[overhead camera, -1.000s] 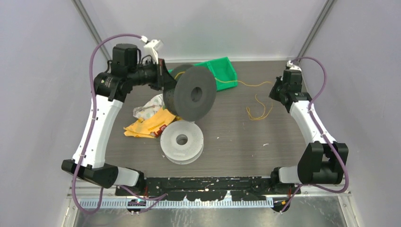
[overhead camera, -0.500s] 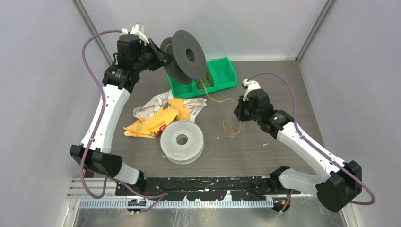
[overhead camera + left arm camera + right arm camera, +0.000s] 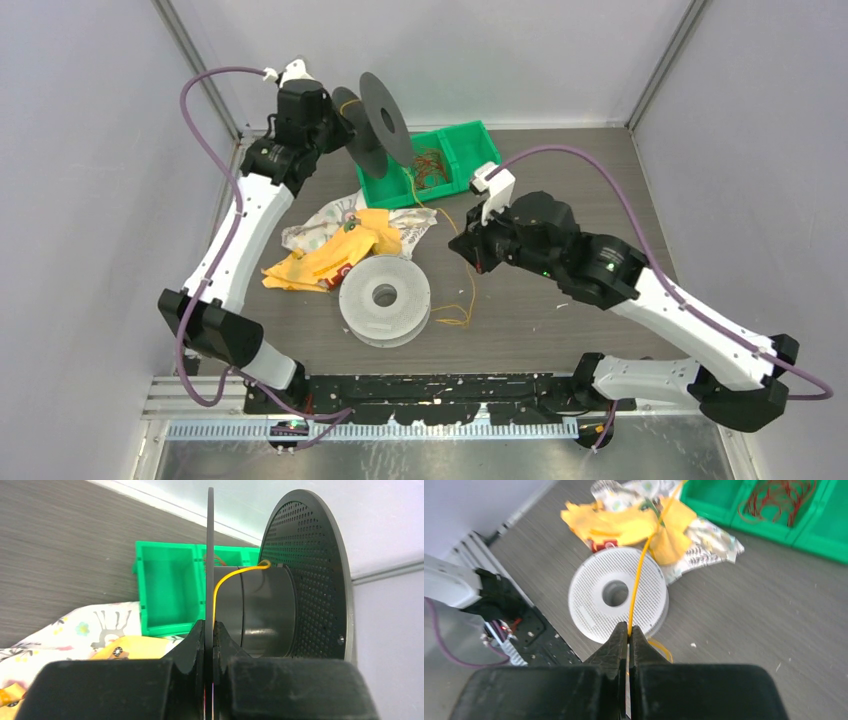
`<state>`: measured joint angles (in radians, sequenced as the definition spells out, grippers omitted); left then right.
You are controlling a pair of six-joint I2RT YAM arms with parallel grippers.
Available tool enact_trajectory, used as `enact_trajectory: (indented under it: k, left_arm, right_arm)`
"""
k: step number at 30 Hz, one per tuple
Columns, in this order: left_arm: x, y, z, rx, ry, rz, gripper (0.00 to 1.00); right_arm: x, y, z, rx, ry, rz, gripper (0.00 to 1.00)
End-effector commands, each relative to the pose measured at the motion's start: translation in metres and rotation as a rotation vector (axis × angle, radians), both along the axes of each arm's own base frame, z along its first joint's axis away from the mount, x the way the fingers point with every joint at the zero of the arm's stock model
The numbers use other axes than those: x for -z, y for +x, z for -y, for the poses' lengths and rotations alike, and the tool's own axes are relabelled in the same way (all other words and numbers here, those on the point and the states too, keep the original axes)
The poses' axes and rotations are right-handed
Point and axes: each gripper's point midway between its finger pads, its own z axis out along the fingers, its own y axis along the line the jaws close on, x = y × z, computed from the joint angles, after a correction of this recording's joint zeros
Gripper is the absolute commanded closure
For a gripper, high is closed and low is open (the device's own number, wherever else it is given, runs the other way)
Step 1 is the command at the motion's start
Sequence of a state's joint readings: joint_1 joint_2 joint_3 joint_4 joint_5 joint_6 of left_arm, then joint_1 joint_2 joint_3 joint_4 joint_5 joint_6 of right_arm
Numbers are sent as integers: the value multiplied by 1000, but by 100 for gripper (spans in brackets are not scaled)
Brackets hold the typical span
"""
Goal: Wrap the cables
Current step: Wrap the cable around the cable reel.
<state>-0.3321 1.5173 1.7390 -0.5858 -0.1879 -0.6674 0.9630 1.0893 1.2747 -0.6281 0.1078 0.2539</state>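
My left gripper (image 3: 347, 127) is shut on one flange of a dark grey spool (image 3: 381, 122), held edge-on in the air above the table's far left. In the left wrist view the jaws (image 3: 210, 626) pinch the thin flange, and a yellow cable (image 3: 219, 585) curves over the spool's hub (image 3: 265, 610). My right gripper (image 3: 463, 247) hangs over the middle of the table, shut on the same yellow cable (image 3: 638, 580). Its loose end lies in loops (image 3: 455, 316) beside a white spool (image 3: 385, 298). Reddish-brown cables (image 3: 432, 166) lie coiled in a green bin (image 3: 482, 129).
A heap of yellow and patterned wrappers (image 3: 335, 250) lies left of centre, touching the white spool (image 3: 616, 595). The green bin (image 3: 167, 590) has three compartments and stands at the back. Grey walls close in both sides, and purple hoses arc over each arm.
The left arm moved the dark spool back, turning it edge-on. The right arm swung from the far right to the table's middle, dragging the yellow cable left and nearer.
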Motion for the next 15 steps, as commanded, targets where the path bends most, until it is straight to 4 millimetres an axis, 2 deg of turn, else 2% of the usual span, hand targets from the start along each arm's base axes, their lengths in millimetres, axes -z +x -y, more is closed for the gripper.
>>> enact_trajectory:
  k: [1, 10, 15]
  left_arm:
    - [-18, 15, -21, -118, 36, 85, 100]
    - [-1, 25, -23, -140, 129, 32, 100]
    - [5, 21, -12, -118, 199, 27, 100]
  right_arm:
    - [-47, -21, 8, -78, 44, 74, 100]
    - [-77, -53, 3, -231, 124, 80, 100]
    - [-97, -52, 1, -251, 155, 136, 99]
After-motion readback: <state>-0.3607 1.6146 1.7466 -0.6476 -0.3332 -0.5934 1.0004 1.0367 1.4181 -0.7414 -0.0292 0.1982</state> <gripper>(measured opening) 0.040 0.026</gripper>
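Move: The black cable reel is in the left hand, pinched by its near flange, its middle about 7 cm ahead, 5 cm right of and 3 cm below that hand. The green box lies some 18 cm ahead, 16 cm right of and 36 cm below the left hand. From the right hand, holding the orange cable, the reel is about 30 cm ahead, 13 cm left and 3 cm higher; the white spool sits 5 cm ahead, 14 cm left and 29 cm below. The black reel is lowered about 5 cm by the left hand, which keeps its pinch on the flange, tips some 10 degrees nose-down with its left side rising, and eases slightly forward. Meanwhile the right hand, still gripping the orange cable, rises about 5 cm early on and draws back some 4 cm, away from the reel, turning about 10 degrees counter-clockwise. ##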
